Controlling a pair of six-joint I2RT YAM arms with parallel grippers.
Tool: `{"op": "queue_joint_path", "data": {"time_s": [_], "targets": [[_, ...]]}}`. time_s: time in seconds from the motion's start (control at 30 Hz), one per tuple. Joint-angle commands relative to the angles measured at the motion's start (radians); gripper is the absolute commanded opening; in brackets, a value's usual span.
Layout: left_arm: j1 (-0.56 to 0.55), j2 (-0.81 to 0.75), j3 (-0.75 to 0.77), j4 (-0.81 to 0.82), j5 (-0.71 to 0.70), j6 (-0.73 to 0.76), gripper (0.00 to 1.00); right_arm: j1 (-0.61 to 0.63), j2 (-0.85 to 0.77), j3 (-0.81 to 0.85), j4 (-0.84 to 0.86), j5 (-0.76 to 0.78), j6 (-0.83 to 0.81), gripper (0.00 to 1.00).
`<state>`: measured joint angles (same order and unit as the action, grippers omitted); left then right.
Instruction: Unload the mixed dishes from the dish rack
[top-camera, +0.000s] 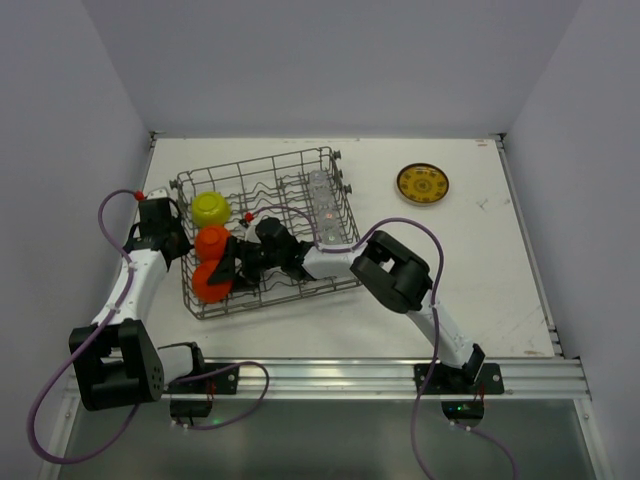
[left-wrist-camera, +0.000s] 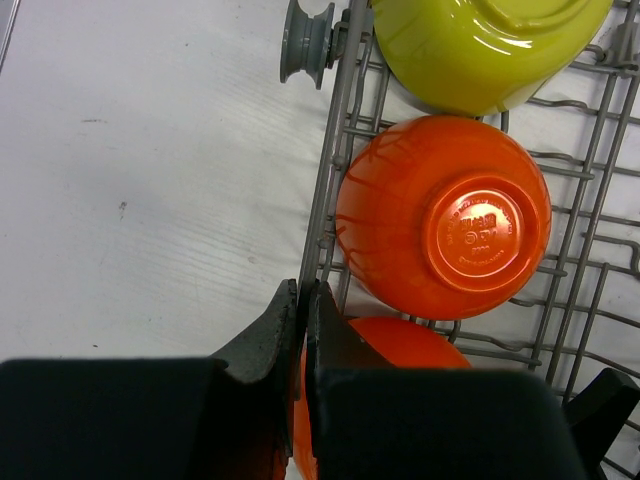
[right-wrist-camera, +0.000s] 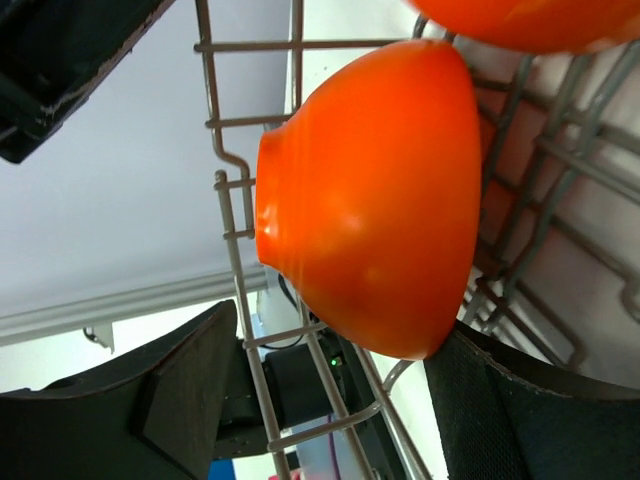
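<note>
The grey wire dish rack (top-camera: 260, 163) holds a lime-yellow bowl (top-camera: 210, 208) and two orange bowls in a row along its left side, all upside down or tipped. My left gripper (left-wrist-camera: 303, 300) is shut on the rack's left rim wire (left-wrist-camera: 330, 180), beside the farther orange bowl. My right gripper (right-wrist-camera: 330, 400) reaches in from the right and stands open around the nearer orange bowl (right-wrist-camera: 370, 200), one finger on each side. The left finger (right-wrist-camera: 190, 390) is apart from the bowl. The other orange bowl (left-wrist-camera: 440, 230) lies just beyond it. Clear glass cups (top-camera: 322, 200) stand along the rack's right side.
A brown-gold patterned plate (top-camera: 422, 183) lies on the white table to the right of the rack. Grey walls close the table at the back and both sides. The right arm's elbow (top-camera: 395, 270) hangs over the rack's near right corner.
</note>
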<state>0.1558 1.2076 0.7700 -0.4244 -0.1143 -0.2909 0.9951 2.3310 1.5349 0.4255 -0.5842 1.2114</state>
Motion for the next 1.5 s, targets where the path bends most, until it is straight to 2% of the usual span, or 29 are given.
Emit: {"op": "queue_joint_path", "data": {"time_s": [0.0,0.47,0.77,1.0,1.2,1.47], "targets": [[-0.004,-0.016,-0.017,0.019,0.019,0.002,0.0,0.005,-0.032,0.045,0.058,-0.046,0.02,0.74],[-0.01,-0.019,-0.018,0.019,0.015,0.002,0.0,0.005,-0.044,0.027,0.142,-0.016,0.014,0.67],[-0.012,-0.019,-0.018,0.018,0.01,0.001,0.0,0.005,-0.013,0.048,0.177,-0.023,0.013,0.52],[-0.012,-0.019,-0.018,0.019,0.01,0.001,0.0,0.005,0.04,0.099,0.199,-0.039,0.004,0.35],[-0.012,-0.017,-0.017,0.019,0.008,0.001,0.0,0.004,0.054,0.096,0.254,-0.043,0.008,0.31],[-0.012,-0.016,-0.017,0.019,0.005,0.001,0.0,0.004,0.038,0.039,0.331,-0.057,0.031,0.1]]}}
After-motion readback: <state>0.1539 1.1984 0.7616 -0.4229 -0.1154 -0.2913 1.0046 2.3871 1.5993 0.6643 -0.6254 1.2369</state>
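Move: The near orange bowl lies upside down just off the right hand's open fingertips: its middle is some 4 cm to the left, about 1 cm ahead and roughly 1 cm lower. The other orange bowl stands about 9 cm ahead and 3 cm to the left of that hand, and the lime bowl about 17 cm ahead and 3 cm left, both at about its height. From the left hand, the near orange bowl is about 5 cm right, 7 cm back and 3 cm lower. The right fingers close from wide open to nearly shut and pinch the near orange bowl by its rim, as the hand rises about 4 cm and slides some 2 cm left with the wrist rolling slightly, its left side up by roughly 10 degrees. The left hand stays put, its shut fingers still on the rack's left rail. ##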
